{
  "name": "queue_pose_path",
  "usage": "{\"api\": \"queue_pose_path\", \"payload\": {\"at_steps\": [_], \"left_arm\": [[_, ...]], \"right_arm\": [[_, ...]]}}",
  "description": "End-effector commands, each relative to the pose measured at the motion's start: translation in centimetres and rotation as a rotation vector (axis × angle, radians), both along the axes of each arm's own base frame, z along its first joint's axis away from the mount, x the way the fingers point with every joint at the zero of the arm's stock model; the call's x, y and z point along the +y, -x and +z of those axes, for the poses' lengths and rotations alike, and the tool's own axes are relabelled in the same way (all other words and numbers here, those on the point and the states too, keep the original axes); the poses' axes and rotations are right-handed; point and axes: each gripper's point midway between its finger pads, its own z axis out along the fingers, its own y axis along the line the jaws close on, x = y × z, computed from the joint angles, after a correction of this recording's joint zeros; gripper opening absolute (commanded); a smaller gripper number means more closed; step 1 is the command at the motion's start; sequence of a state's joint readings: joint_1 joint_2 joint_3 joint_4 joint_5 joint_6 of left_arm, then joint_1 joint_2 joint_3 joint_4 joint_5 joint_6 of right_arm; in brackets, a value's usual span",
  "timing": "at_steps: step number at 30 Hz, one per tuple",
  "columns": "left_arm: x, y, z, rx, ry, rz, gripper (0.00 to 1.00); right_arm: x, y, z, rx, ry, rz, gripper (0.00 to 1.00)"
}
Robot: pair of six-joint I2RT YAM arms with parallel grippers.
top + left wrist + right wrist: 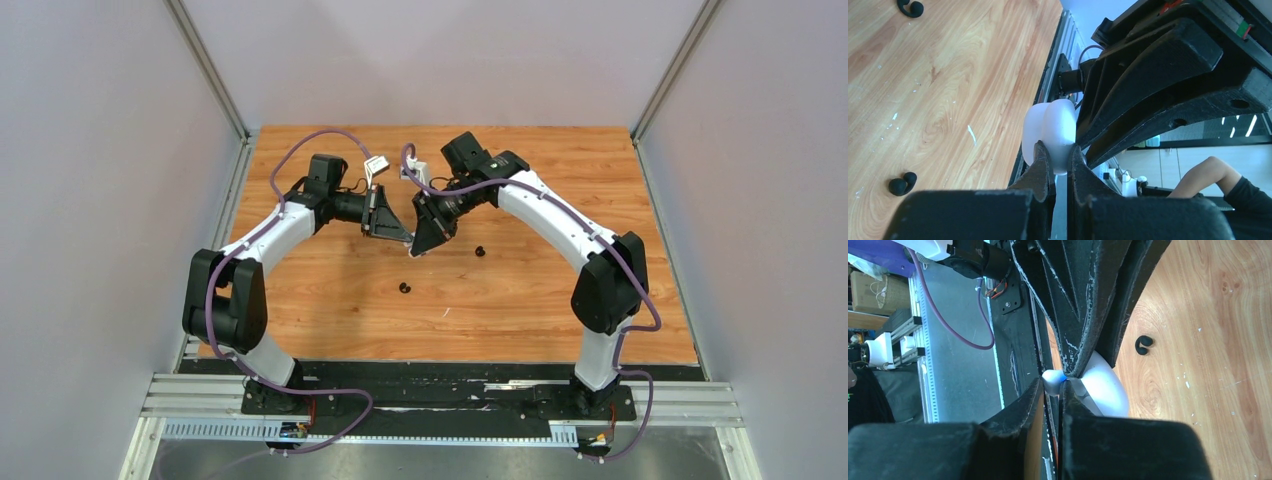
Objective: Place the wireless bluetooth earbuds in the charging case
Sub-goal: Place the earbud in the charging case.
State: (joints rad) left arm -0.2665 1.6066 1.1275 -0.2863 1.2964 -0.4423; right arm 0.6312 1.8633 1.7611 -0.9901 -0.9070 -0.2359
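Observation:
My two grippers meet tip to tip above the middle of the wooden table. The left gripper (406, 239) (1059, 156) is shut on the white rounded charging case (1050, 125) (1108, 390). The right gripper's fingertips are right against the case's edge. In the left wrist view the right gripper's fingers (1158, 90) loom beside the case. Two black earbuds lie on the table, one (479, 251) (1143, 344) right of the grippers, one (404, 288) (902, 184) nearer the front. Whether the case's lid is open is hidden.
Grey walls close in the table on the left, right and back. A black base strip and metal rail (440, 400) run along the near edge. Purple cables with white connectors (376, 165) hang off both wrists. A small white mark (446, 312) shows on the wood.

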Motion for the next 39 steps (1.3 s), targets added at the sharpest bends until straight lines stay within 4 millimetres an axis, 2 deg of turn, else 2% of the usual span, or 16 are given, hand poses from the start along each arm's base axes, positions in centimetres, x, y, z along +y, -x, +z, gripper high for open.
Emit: {"api": "queue_pose_path", "payload": {"at_steps": [1,5,8,10,17,19,22,25,27,29,31,35,39], "left_arm": [[0.0,1.1,2.1,-0.085,0.066,-0.066,0.00],[-0.1,1.6,2.0,-0.094,0.062,-0.078,0.00],[-0.1,1.8,1.9,-0.092,0.061,-0.083,0.00],[-0.2,1.8,1.8,-0.087,0.061,-0.086,0.00],[-0.3,1.4,1.7,-0.078,0.060,-0.085,0.00],[-0.3,1.3,1.6,-0.075,0.054,-0.081,0.00],[-0.3,1.2,1.4,-0.067,0.049,-0.079,0.00],[-0.3,1.2,1.5,-0.070,0.052,-0.083,0.00],[-0.3,1.2,1.7,-0.081,0.054,-0.088,0.00],[-0.3,1.2,2.0,-0.093,0.057,-0.092,0.00],[-0.3,1.3,2.3,-0.100,0.062,-0.097,0.00],[-0.2,1.6,2.7,-0.105,0.067,-0.106,0.00],[-0.1,1.9,2.7,-0.101,0.058,-0.113,0.00]], "right_arm": [[-0.2,-1.4,0.5,0.004,0.015,-0.064,0.12],[-0.4,-2.7,0.8,-0.015,0.046,-0.133,0.20],[-0.8,-3.9,1.2,-0.055,0.083,-0.201,0.30],[-0.8,-4.3,1.7,-0.069,0.086,-0.220,0.33],[-1.0,-3.6,2.8,-0.054,0.077,-0.231,0.34],[-1.1,-3.4,3.6,-0.064,0.067,-0.224,0.35],[-1.0,-2.2,5.9,-0.128,-0.009,-0.140,0.37],[-1.4,-2.2,7.0,-0.281,-0.043,-0.090,0.49],[-2.0,-3.5,6.8,-0.416,-0.037,-0.125,0.59],[-2.5,-3.8,5.8,-0.491,-0.049,-0.132,0.68],[-2.6,-3.2,4.4,-0.483,-0.053,-0.115,0.74],[-2.1,-2.8,2.1,-0.389,-0.025,-0.115,0.99],[-1.0,-3.0,1.9,-0.359,-0.034,-0.116,1.00]]}}
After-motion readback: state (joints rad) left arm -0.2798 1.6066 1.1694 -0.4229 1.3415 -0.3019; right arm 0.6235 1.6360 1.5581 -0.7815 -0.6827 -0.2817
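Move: The left hand still holds the open charging case, whose middle lies about 2 cm to its right and 1 cm back, at its own height. From the right hand, its shut fingers at the white earbud, the case is roughly 2 cm ahead, 1 cm left and 1 cm lower. On the table, some 17 cm below the right hand, the near black earbud lies 1 cm ahead and 3 cm left, the far black earbud 10 cm ahead and 13 cm right. The right fingers let go of the white earbud at the case, opening by about a third as the hand shifts some 2 cm forward and 1 cm up, then going wide open as it backs off to the right and up, rolling about 20 degrees and sinking 2 cm at the end, to finish some 3 cm right of its start. The left fingers keep their grip on the case, which the left hand carries about 1.5 cm back towards the base. ##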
